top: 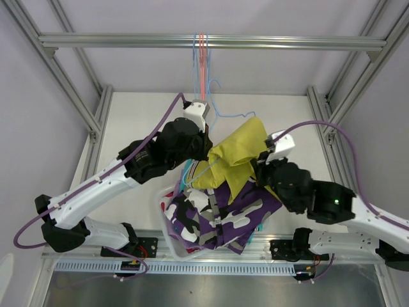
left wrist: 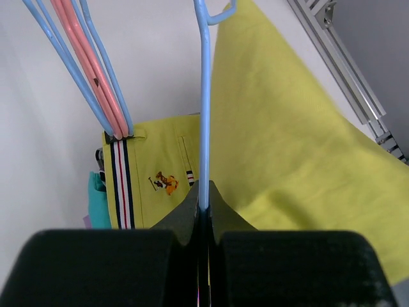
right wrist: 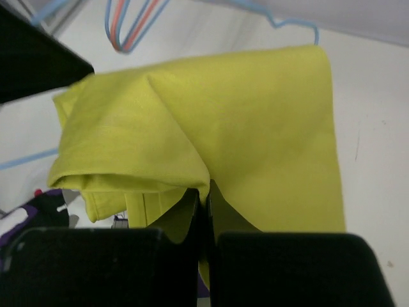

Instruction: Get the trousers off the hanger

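The mustard yellow trousers [top: 236,153] hang draped over a light blue hanger [left wrist: 204,115], above a pile of other shorts. My left gripper [left wrist: 204,201] is shut on the hanger's thin wire, just left of the yellow cloth [left wrist: 287,141]; in the top view this gripper [top: 206,153] sits at the cloth's left edge. My right gripper [right wrist: 208,192] is shut on a fold of the yellow trousers [right wrist: 255,128], and from above it [top: 259,160] is at their right side. A striped side band and a small embroidered logo [left wrist: 165,182] show on the yellow cloth.
Several empty blue and pink hangers [top: 201,64] hang from the top rail [top: 128,41]. Below the arms a white basket [top: 165,204] holds purple-black-white camouflage shorts [top: 230,214] and a bit of teal cloth [left wrist: 97,198]. Aluminium frame posts [top: 319,109] stand on both sides.
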Controlling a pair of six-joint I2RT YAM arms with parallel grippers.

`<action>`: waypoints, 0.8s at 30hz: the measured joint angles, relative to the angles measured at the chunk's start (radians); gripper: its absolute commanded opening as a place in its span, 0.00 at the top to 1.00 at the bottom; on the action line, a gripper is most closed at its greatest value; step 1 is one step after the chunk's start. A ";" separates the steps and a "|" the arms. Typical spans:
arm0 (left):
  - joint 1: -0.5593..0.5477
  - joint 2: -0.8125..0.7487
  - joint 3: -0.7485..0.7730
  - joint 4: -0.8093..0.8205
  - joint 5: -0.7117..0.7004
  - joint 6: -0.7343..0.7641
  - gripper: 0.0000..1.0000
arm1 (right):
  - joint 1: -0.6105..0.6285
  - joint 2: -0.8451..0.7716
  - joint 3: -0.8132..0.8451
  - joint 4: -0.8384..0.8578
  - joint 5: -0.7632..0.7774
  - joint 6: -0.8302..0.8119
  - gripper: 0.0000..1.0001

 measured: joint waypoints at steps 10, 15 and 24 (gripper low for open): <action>0.000 0.000 0.000 -0.002 -0.005 0.008 1.00 | -0.002 0.026 -0.083 0.019 -0.020 0.076 0.61; 0.000 0.000 0.000 -0.002 -0.010 0.010 0.99 | -0.002 0.018 -0.083 0.010 -0.014 0.079 0.42; 0.000 0.000 0.000 -0.002 -0.012 0.018 1.00 | -0.002 0.026 -0.083 -0.016 0.004 0.074 0.24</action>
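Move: The yellow trousers are draped over the blue hanger still gripped by the left hand. Their middle lies about 6 cm left of the right hand and 5 cm ahead, near its height, with cloth already pinched in those fingers. The patterned purple trousers lie some 11 cm left, 8 cm back and 24 cm below the right hand; the basket about 14 cm left, 7 cm back and 29 cm below. From the left hand, the yellow trousers' middle is 10 cm right, level, slightly lower. Finish the right gripper's tug by pulling the pinched yellow cloth down about 4 cm, drifting slightly left at first. Then stop there and open the fingers to roughly three quarters, letting go of the cloth while staying beside it. Keep the left gripper still and shut on the blue hanger. ##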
